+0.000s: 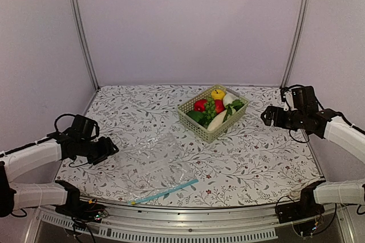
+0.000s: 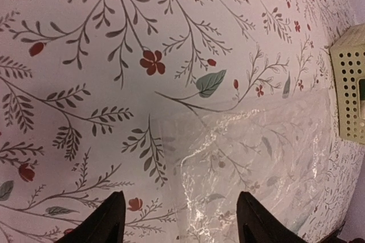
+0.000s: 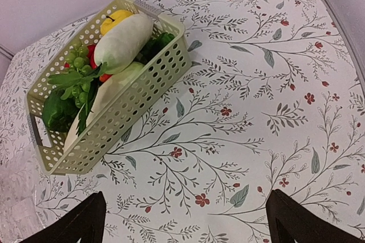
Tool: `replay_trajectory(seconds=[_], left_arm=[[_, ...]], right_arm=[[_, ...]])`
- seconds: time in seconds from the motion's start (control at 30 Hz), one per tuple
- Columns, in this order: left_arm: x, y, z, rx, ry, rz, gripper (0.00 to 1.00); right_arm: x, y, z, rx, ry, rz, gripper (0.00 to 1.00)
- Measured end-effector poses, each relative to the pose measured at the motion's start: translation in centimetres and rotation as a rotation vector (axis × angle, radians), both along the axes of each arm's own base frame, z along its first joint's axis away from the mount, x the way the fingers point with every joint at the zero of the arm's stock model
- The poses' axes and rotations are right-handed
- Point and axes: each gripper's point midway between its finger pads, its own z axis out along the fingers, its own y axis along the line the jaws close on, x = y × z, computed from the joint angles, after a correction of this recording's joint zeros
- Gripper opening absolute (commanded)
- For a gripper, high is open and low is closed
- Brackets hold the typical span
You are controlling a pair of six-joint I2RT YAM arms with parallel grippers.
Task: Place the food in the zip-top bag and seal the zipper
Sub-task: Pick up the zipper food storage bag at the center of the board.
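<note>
The food (image 1: pixel 215 109) lies in a pale green basket (image 1: pixel 194 124) at the back middle: a yellow apple (image 3: pixel 114 19), a white radish (image 3: pixel 122 40), red pieces (image 1: pixel 200 105) and green leafy pieces (image 3: pixel 74 77). The see-through zip-top bag (image 1: pixel 151 160) lies flat near the front, its light-blue zipper (image 1: pixel 165 190) along the near edge. My left gripper (image 1: pixel 111 150) is at the bag's left side, open, with the bag's (image 2: pixel 256 146) edge on the table between its fingers (image 2: pixel 179 197). My right gripper (image 3: pixel 186 194) hangs open over bare cloth to the right of the basket (image 3: pixel 131 100).
A floral cloth covers the table (image 1: pixel 256 157). Walls with metal posts (image 1: pixel 80 26) close in the back and sides. The basket's corner (image 2: pixel 351 94) shows at the right edge of the left wrist view.
</note>
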Motion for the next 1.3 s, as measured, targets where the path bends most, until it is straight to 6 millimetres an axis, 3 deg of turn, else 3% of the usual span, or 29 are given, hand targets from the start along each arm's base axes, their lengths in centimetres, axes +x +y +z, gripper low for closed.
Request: replay_trajectory(seconds=[0.07, 0.23, 0.37, 0.57, 0.97, 1.3], left_arm=[[-0.6, -0.2, -0.7, -0.027, 0.022, 0.008, 0.51], [-0.7, -0.9, -0.9, -0.075, 0.031, 0.014, 0.48], [-0.5, -1.4, -1.4, -0.103, 0.040, 0.013, 0.38], [-0.7, -2.1, -3.1, -0.117, 0.105, -0.008, 0.37], [-0.5, -2.4, -4.0, -0.134, 0.124, -0.004, 0.34], [-0.5, -2.7, -4.3, -0.149, 0.129, -0.008, 0.08]], right_arm=[[0.0, 0.5, -0.5, -0.001, 0.014, 0.013, 0.99], [0.1, 1.5, -1.1, -0.003, 0.032, 0.037, 0.99], [0.2, 1.8, -1.1, -0.001, 0.028, 0.043, 0.99], [0.2, 2.1, -1.1, -0.002, 0.028, 0.051, 0.99], [0.2, 2.0, -1.1, -0.011, 0.026, 0.048, 0.99], [0.2, 2.0, -1.1, -0.011, 0.027, 0.047, 0.99]])
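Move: The bag lies flat; its left side edge is some 3 cm to the right of the left hand and 5 cm below, about level with it front to back. The bag's blue zipper is roughly 22 cm to the right and 13 cm back, and the vegetable basket about 42 cm right and 21 cm ahead. From the right hand, the bag's left edge lies about 62 cm to the left, 8 cm back and 16 cm lower. The bag's left side edge, a little back from its far corner, gets pinched by the left hand, which sinks about 4 cm and drifts nearly 3 cm to the right onto it, tilting some 10 degrees. Its fingers narrow on the way down, pause partly open, then close almost fully on the film. The right hand, still wide open, eases 2 cm left and slightly down, then waits. ##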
